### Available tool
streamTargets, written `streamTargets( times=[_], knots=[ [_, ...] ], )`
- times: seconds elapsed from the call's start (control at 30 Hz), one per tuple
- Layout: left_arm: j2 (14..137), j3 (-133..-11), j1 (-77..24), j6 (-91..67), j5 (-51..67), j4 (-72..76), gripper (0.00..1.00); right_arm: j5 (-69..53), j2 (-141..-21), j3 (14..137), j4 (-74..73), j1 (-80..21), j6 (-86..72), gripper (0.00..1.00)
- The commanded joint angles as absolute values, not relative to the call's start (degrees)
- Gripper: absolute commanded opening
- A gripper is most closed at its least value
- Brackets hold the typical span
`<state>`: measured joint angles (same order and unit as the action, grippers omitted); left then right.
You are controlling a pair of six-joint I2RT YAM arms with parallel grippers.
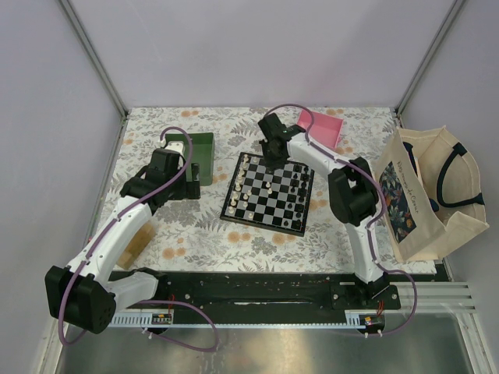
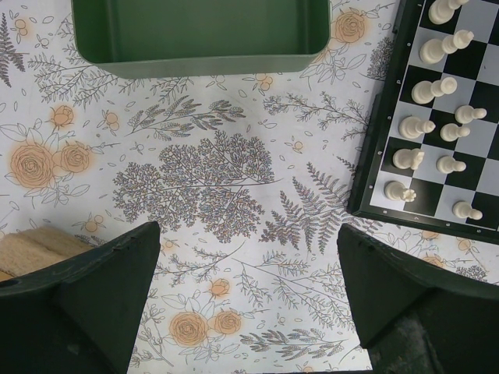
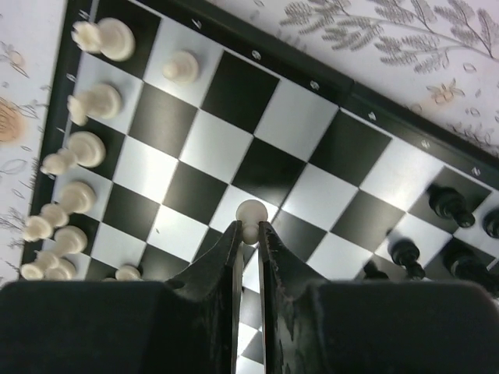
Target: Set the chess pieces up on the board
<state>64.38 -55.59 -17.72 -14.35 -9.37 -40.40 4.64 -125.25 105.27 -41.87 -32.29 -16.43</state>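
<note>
The checkered board (image 1: pixel 269 195) lies mid-table. Cream-white pieces (image 1: pixel 241 187) line its left side and black pieces (image 1: pixel 297 191) its right. My right gripper (image 3: pixel 248 227) is shut on a white pawn (image 3: pixel 250 214) and holds it over the board's middle squares; in the top view it sits at the board's far edge (image 1: pixel 272 160). White pieces (image 3: pixel 84 148) stand at the left of the right wrist view, black ones (image 3: pixel 448 204) at the right. My left gripper (image 2: pixel 245 257) is open and empty over the floral cloth, left of the board (image 2: pixel 374 164).
A green tray (image 1: pixel 199 152) stands behind the left gripper, its wall close in the left wrist view (image 2: pixel 199 58). A pink box (image 1: pixel 323 126) lies behind the board. A tote bag (image 1: pixel 425 195) stands at the right edge. A tan block (image 1: pixel 139 243) lies near left.
</note>
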Motion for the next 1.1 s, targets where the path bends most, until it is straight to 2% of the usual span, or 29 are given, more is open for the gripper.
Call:
streamTargets(
  times=[0.0,0.33,1.07],
  knots=[
    [64.5,-56.4,-17.3,-13.5,-8.4,-38.8,0.99,2.5,-129.0,112.5,-43.8,-32.3,-16.1,0.16],
    [64.2,-56.3,-17.2,-13.5,-8.5,-38.8,0.99,0.9,-137.5,125.7,-49.4,-34.3,-15.9,0.17],
    [64.1,-56.2,-17.1,-13.4,-8.5,-38.8,0.99,-1.3,-143.6,133.2,-51.4,-35.0,-17.1,0.18]
  ],
)
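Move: About 6 cm to the right hand's left, 3 cm farther out and 4 cm below it lies the empty dark square meant for the white pawn it already holds. On the next square out from it stands another white pawn, 6 cm ahead of the hand and 5 cm left; the white knight is 4 cm ahead and 9 cm left, the corner rook 7 cm ahead and 8 cm left. From the idle left hand, the empty square is some 19 cm forward, 20 cm right and 14 cm down. Carrying the pinched white pawn left and somewhat forward over the board, the right hand covers about 6 cm to its left and 3 cm outward while sinking some 2 cm. It goes quickly at first, then eases in towards the empty square beside the knight. The fingers keep their hold, pointing mostly down, and the wrist hardly turns. ##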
